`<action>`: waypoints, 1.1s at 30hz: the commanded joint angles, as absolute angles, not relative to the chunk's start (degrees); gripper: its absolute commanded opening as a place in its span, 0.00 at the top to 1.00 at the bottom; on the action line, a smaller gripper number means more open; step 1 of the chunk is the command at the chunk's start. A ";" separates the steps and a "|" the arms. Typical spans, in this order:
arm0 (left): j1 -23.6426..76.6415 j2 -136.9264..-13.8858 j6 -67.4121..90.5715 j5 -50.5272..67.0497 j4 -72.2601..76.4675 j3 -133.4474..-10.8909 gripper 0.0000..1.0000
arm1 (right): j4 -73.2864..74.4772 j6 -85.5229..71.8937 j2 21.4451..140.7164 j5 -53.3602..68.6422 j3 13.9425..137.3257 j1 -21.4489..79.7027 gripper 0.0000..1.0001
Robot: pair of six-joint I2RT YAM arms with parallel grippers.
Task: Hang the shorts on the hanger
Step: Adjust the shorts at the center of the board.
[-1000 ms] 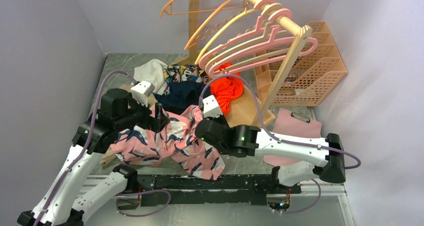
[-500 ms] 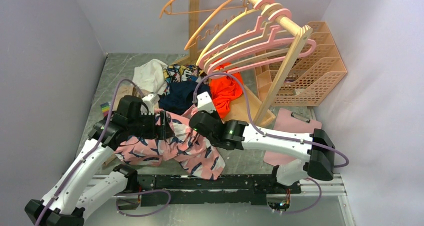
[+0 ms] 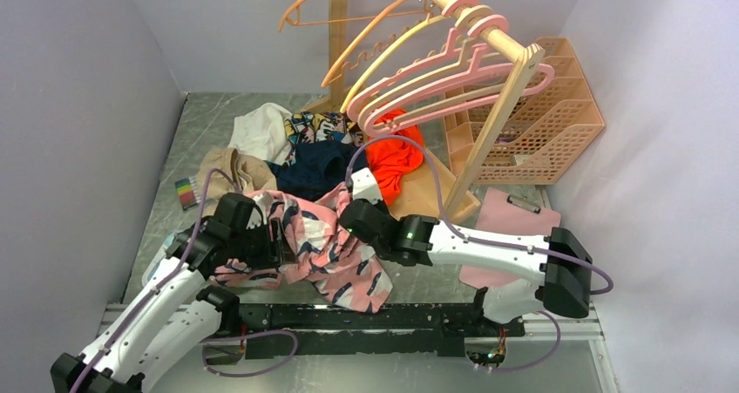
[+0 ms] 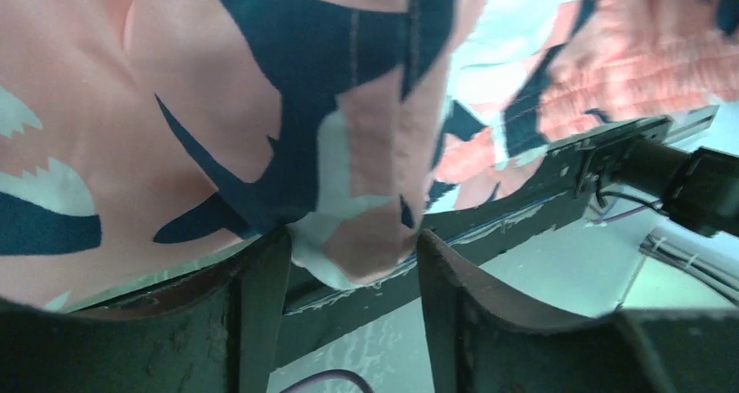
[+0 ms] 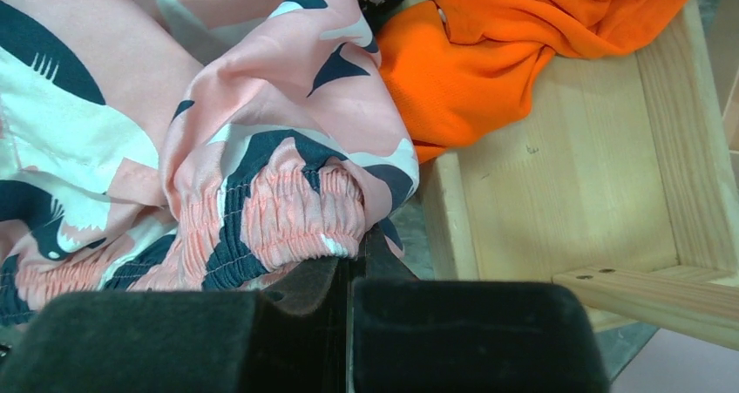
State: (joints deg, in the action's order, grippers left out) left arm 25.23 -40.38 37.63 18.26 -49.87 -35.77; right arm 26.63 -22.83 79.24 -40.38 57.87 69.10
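Observation:
The pink shorts with navy and white print lie bunched at the table's near middle, between my two grippers. My left gripper is at their left side. In the left wrist view its fingers stand apart, open, with a hanging fold of the shorts between the tips. My right gripper is shut on the gathered waistband at the shorts' far right corner. The pink hanger hangs among others on the wooden rail at the back right, away from both grippers.
An orange-red garment, a navy one, and white and tan cloths lie behind the shorts. The wooden rack base is right of my right gripper. An orange basket and pink clipboard are at the right.
My left arm has dropped lower and moved toward the table's near edge, its jaws narrowing round a fold. The shorts have bunched up. My right gripper kept its hold and shifted only slightly.

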 commanded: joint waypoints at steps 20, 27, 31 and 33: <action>25.29 -52.96 44.21 -11.89 -40.24 -57.00 0.93 | 23.38 -24.02 83.67 -38.51 62.40 66.80 1.00; 19.91 -55.69 47.13 -8.64 -35.73 -48.61 0.93 | 25.47 -26.87 83.81 -36.05 60.35 66.31 1.00; 17.34 -57.64 48.53 -8.74 -37.19 -50.51 0.93 | 24.37 -26.59 79.87 -32.87 57.87 66.31 0.73; 16.89 -58.25 49.53 -8.80 -37.24 -51.12 0.93 | 23.79 -26.70 77.92 -31.05 56.00 66.31 0.58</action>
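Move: Between the left hand's open fingers, roughly 1 cm below the hand point, is a loose fold of the pink shorts. From this hand the navy clothing lies about 22 cm ahead and 9 cm right, the beige clothing 23 cm ahead and 12 cm left. The right hand already holds the shorts' elastic edge at its fingertips; from it the orange clothing is some 11 cm ahead and 12 cm right, and the wooden tray 4 cm ahead and 20 cm right. Closing on the loose fold of the shorts after a slight dip, the left hand swings it up about 22 cm and forward, then lowers it some 18 cm towards the beige and navy clothing, ending about 14 cm farther forward and 5 cm left, its wrist turned some 30 degrees counter-clockwise. The right hand keeps hold of the elastic edge through a small rise and dip, then starts to open. ##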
